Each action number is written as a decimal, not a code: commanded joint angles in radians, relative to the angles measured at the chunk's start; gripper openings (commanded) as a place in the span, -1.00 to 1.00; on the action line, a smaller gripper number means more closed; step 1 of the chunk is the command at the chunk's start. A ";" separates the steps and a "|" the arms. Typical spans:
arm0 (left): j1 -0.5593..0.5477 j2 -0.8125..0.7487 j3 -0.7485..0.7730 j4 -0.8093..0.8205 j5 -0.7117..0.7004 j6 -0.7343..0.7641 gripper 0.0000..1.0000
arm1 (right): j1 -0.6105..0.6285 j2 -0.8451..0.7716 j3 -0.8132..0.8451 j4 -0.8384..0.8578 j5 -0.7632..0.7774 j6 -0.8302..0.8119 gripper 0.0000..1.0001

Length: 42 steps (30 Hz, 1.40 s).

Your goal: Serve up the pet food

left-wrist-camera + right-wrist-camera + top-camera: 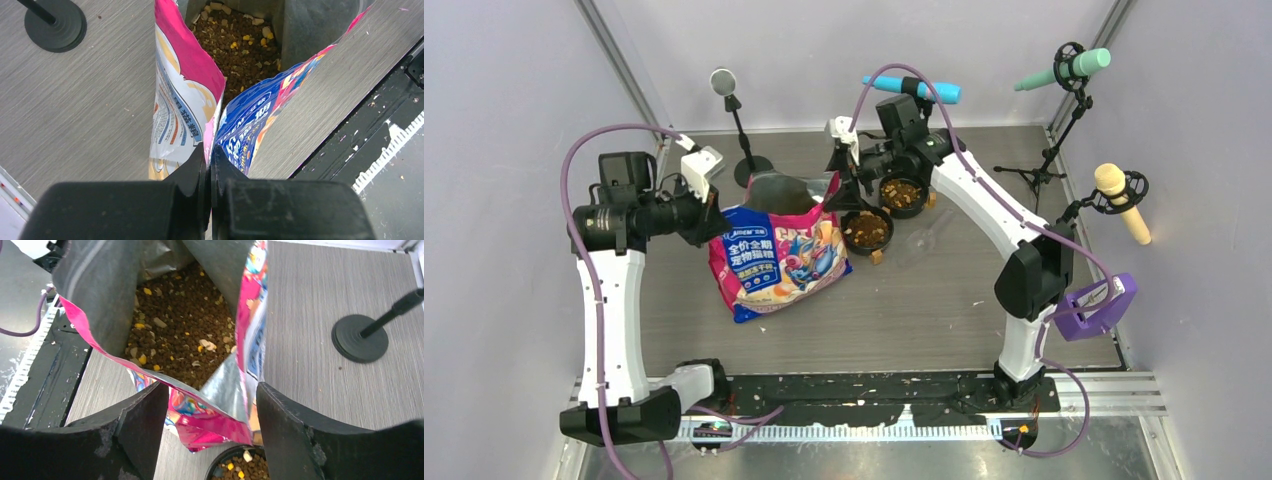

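The pink-and-blue pet food bag (779,258) stands on the table with its mouth (786,190) held open toward the back. Brown kibble (235,47) fills the inside. My left gripper (715,214) is shut on the bag's left top corner; the left wrist view shows the fingers (192,165) pinching the seam. My right gripper (838,186) is open at the bag's right top corner (215,415), one finger (145,425) on each side of it. Two black bowls (867,231) (903,195) beside it hold kibble (185,325).
A microphone stand (742,150) with a round base (360,338) stands behind the bag. More microphones on stands (1064,70) (1121,200) line the back right. A purple holder (1096,305) sits at the right edge. A black strip (874,390) runs along the near edge.
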<state>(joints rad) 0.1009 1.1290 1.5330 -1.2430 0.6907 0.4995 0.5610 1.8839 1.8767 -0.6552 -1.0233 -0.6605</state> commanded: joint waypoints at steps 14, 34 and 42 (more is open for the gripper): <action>0.019 0.011 0.073 0.163 0.131 0.012 -1.00 | 0.050 -0.065 -0.035 0.102 0.028 0.050 -0.89; 0.025 0.063 0.119 0.152 0.293 0.072 -1.00 | -0.015 -0.409 -0.228 -0.072 0.122 0.108 -0.90; 0.026 0.083 0.166 0.116 0.377 0.094 -1.00 | -0.038 -0.520 -0.318 -0.019 0.121 0.168 -0.89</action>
<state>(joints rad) 0.1120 1.2449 1.5833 -1.2587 0.8997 0.5861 0.5335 1.4826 1.5528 -0.7494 -0.8387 -0.5484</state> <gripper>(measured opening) 0.022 0.082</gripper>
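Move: The cat food bag's open right corner is already between the right hand's parted fingers, only about 1 cm farther left; the bag's middle is roughly 11 cm left, 8 cm back and 14 cm below. Down on the table the near bowl stands some 7 cm right and 1 cm ahead, the far bowl about 18 cm right and 10 cm ahead. From the left hand, which still pinches the bag's left end, that right corner is about 20 cm right and 9 cm ahead, nearly level. The bag's right corner is pinched by the right hand, which eases a centimetre or two left and shuts its fingers, then pulls right and back, about 11 cm in all, away from the left hand, turning some 15 degrees clockwise. The left hand keeps its pinch on the other end, shifting 2–3 cm right and forward with a clockwise turn of about 10 degrees. ##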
